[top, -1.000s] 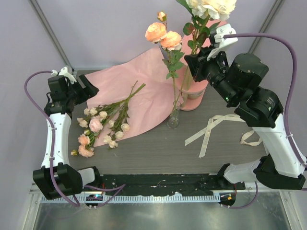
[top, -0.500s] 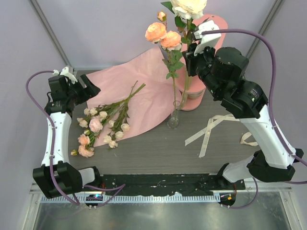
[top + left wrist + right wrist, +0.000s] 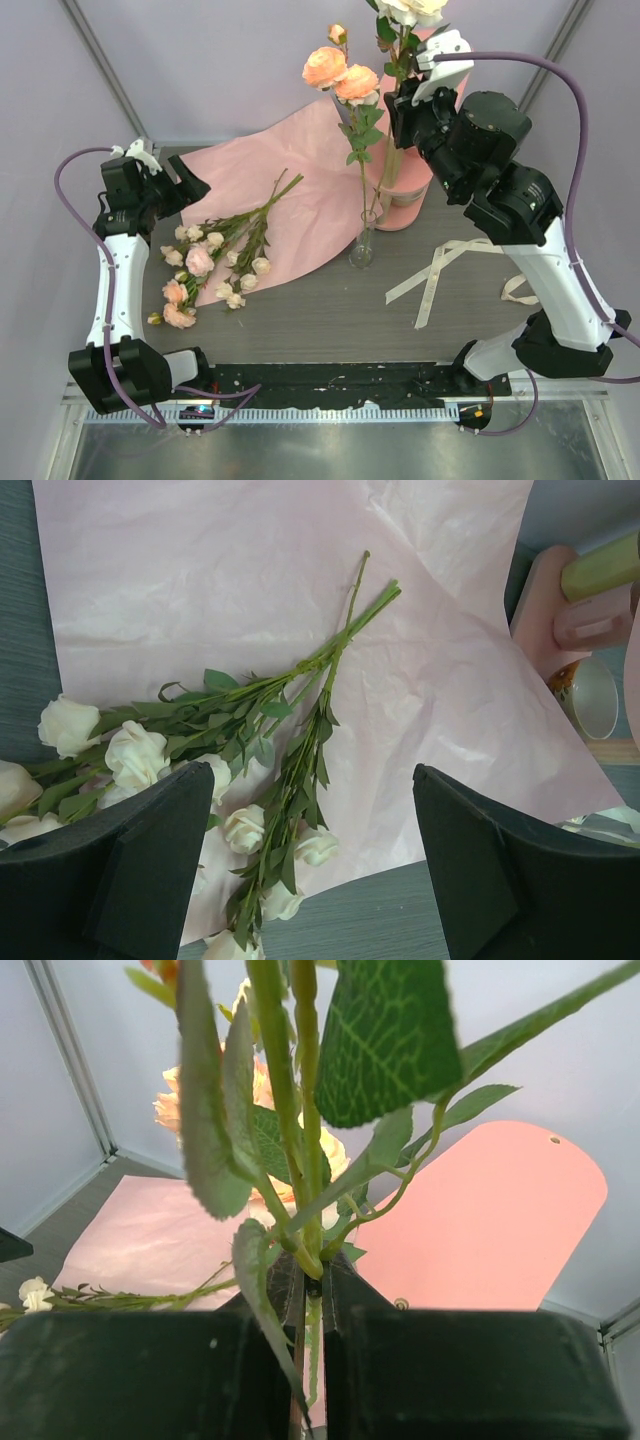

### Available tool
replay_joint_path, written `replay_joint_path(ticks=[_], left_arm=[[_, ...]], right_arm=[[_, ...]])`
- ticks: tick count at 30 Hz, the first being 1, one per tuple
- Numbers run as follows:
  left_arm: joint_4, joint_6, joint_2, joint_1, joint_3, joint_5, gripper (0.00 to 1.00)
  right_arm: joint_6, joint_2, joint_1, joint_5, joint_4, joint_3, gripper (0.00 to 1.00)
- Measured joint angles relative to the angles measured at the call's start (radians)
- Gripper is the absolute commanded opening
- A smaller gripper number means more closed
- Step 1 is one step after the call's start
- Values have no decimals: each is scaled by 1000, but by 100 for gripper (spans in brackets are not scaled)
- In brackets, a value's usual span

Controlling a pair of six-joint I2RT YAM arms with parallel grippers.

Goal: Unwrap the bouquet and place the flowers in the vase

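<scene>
The bouquet's pink paper (image 3: 310, 195) lies flat on the table, with loose flowers (image 3: 215, 255) on its left part. Those cream roses and green stems (image 3: 270, 695) lie under my left gripper (image 3: 315, 870), which hovers open and empty. The small clear vase (image 3: 362, 248) stands at the paper's right edge and holds peach roses (image 3: 340, 72). My right gripper (image 3: 398, 100) is shut on the stem of a tall cream rose (image 3: 412, 8), high and a little right of the vase. Its fingers pinch the leafy stem (image 3: 312, 1210) upright.
A pink tiered shelf (image 3: 412, 190) stands right behind the vase, its panel (image 3: 500, 1210) close to the held stem. The cream ribbon (image 3: 440, 262) lies loose on the grey table (image 3: 300, 310) to the right of the vase.
My right arm has moved a little toward the back with the cream rose. The left arm and the lying flowers have stayed put.
</scene>
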Motion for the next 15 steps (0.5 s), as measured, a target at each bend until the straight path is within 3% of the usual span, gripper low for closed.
replay_joint_path(ticks=[6, 15], left_arm=[[0, 0, 0, 0, 0, 1, 85], [0, -1, 0, 0, 0, 11, 85]], right_arm=[[1, 2, -7, -3, 37, -61, 1], [26, -78, -24, -23, 170, -392, 1]])
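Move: The right hand, holding the white rose's stem with its head up, has the glass vase almost underneath: about 3 cm ahead, 3 cm to its left and 46 cm down to the vase's middle. The peach roses already in the vase hold their heads some 12 cm ahead, 7 cm left and about 4 cm lower. The pink stand is roughly 18 cm ahead, 8 cm right and 39 cm below. From the left hand, the vase lies about 35 cm right, 3 cm back and 16 cm below. Still pinching the white rose's stem in shut fingers, the right hand sinks about 9 cm towards the vase, slowly at first and then quickly, easing some 3 cm forward and left to bring the stem down over the mouth beside the peach roses. The wrist tips forward and down by under 10 degrees; the grip stays closed. ##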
